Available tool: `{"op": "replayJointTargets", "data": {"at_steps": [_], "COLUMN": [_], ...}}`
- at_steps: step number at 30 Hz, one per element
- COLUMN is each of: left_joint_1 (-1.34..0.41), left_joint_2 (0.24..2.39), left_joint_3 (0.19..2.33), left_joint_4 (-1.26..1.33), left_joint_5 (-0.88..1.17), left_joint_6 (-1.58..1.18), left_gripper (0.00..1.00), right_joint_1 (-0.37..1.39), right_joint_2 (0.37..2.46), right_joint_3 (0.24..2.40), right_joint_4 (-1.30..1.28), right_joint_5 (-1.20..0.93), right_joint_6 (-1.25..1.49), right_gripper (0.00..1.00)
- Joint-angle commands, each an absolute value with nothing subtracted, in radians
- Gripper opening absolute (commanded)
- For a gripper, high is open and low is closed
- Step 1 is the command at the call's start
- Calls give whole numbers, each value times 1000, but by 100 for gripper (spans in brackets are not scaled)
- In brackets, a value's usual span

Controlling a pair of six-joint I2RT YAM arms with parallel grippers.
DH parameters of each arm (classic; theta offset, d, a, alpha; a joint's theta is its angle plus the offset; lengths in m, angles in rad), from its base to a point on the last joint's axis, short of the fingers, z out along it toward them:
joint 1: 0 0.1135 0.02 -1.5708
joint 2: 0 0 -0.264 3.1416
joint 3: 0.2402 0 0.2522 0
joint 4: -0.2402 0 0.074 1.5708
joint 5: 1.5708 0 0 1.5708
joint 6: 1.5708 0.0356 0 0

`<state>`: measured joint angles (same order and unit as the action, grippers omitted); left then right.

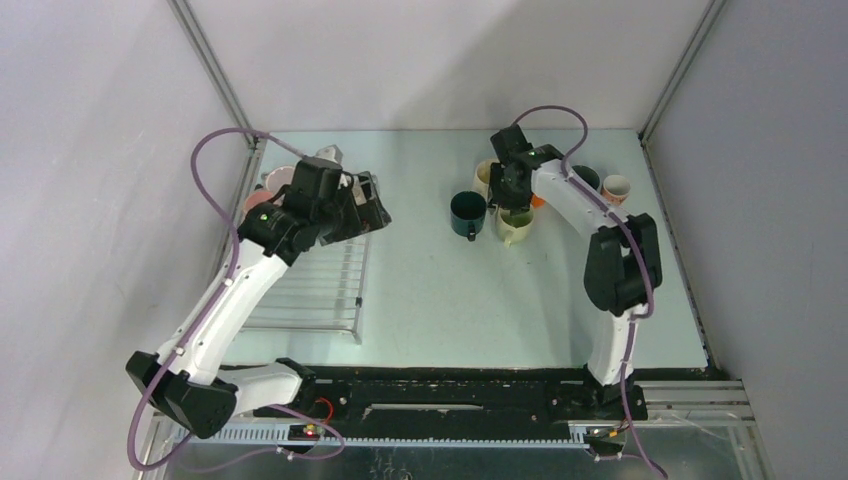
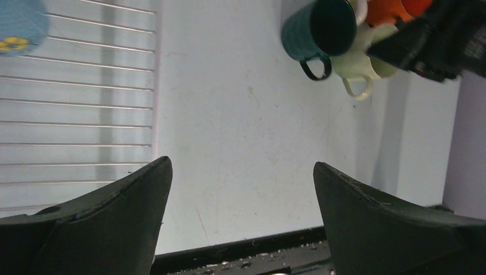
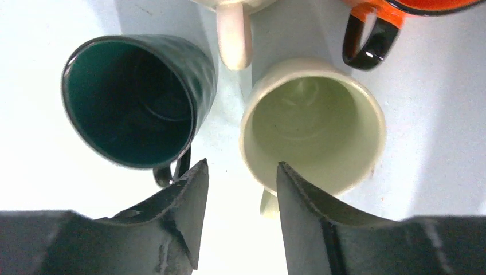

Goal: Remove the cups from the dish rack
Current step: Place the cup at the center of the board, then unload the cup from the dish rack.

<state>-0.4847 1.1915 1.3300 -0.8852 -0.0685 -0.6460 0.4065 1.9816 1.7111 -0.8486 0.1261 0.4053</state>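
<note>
The dish rack (image 1: 310, 290) lies at the left; in the left wrist view its bars (image 2: 86, 103) carry a blue cup (image 2: 20, 26). More cups, one pink (image 1: 255, 200) and one white (image 1: 278, 180), show at its far end behind the left arm. My left gripper (image 2: 240, 172) hangs wide open and empty above the rack's right edge. On the table stand a dark green cup (image 3: 134, 97) and a pale cream cup (image 3: 312, 123). My right gripper (image 3: 242, 166) is just above the cream cup's near rim, jaws apart, the rim and handle showing between them.
An orange cup (image 3: 395, 11) and a cream cup (image 1: 484, 176) stand just behind the two table cups. Further right are a dark cup (image 1: 585, 178) and a white cup (image 1: 616, 187) near the right wall. The black base rail (image 1: 450, 385) runs along the near edge.
</note>
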Motion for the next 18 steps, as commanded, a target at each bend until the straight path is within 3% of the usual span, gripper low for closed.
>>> {"op": "replayJointTargets", "data": {"at_steps": [1,10,18], "left_joint_1": [-441,-330,-230], "left_joint_2": [1183,1182,1271], "left_joint_3": [1398,1375,1379], "left_joint_4": [-923,-967,-980], "left_joint_5": [-184,-437,-568], "left_joint_6": [-651,-796,-944], "left_gripper": [100,100,100], "right_joint_1": [412,431,448], "right_joint_2": [1815,1661,1640], "right_joint_3": [1681,1576,1553], "right_joint_4": [-851,-789,-756], "right_joint_5": [146,77,11], "right_joint_6": [390,359,344], "right_gripper": [57,81,87]}}
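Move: The light-green cup, already standing on the board, has its middle some 4 cm right of the right hand, about 1 cm back and 7 cm below; the teal cup is 5 cm left of that hand and level with it, the cream cup 8 cm ahead and 1 cm left. The blue cup in the rack lies roughly 13 cm ahead of the left hand, 14 cm left and 20 cm down, with the coral cup 7 cm beyond it and 3 cm to its right, the tan cup 4 cm ahead of it and 10 cm right. The light-green cup is left standing as the right hand, already loosened from it, climbs about 8 cm and draws back 4 cm, fingers spreading from half to nearly wide open and tipping up slightly. Meanwhile the empty left hand, kept wide open, swings some 12 cm left and a little forward at steady height towards the rack's cups, turning about 35 degrees counter-clockwise. ##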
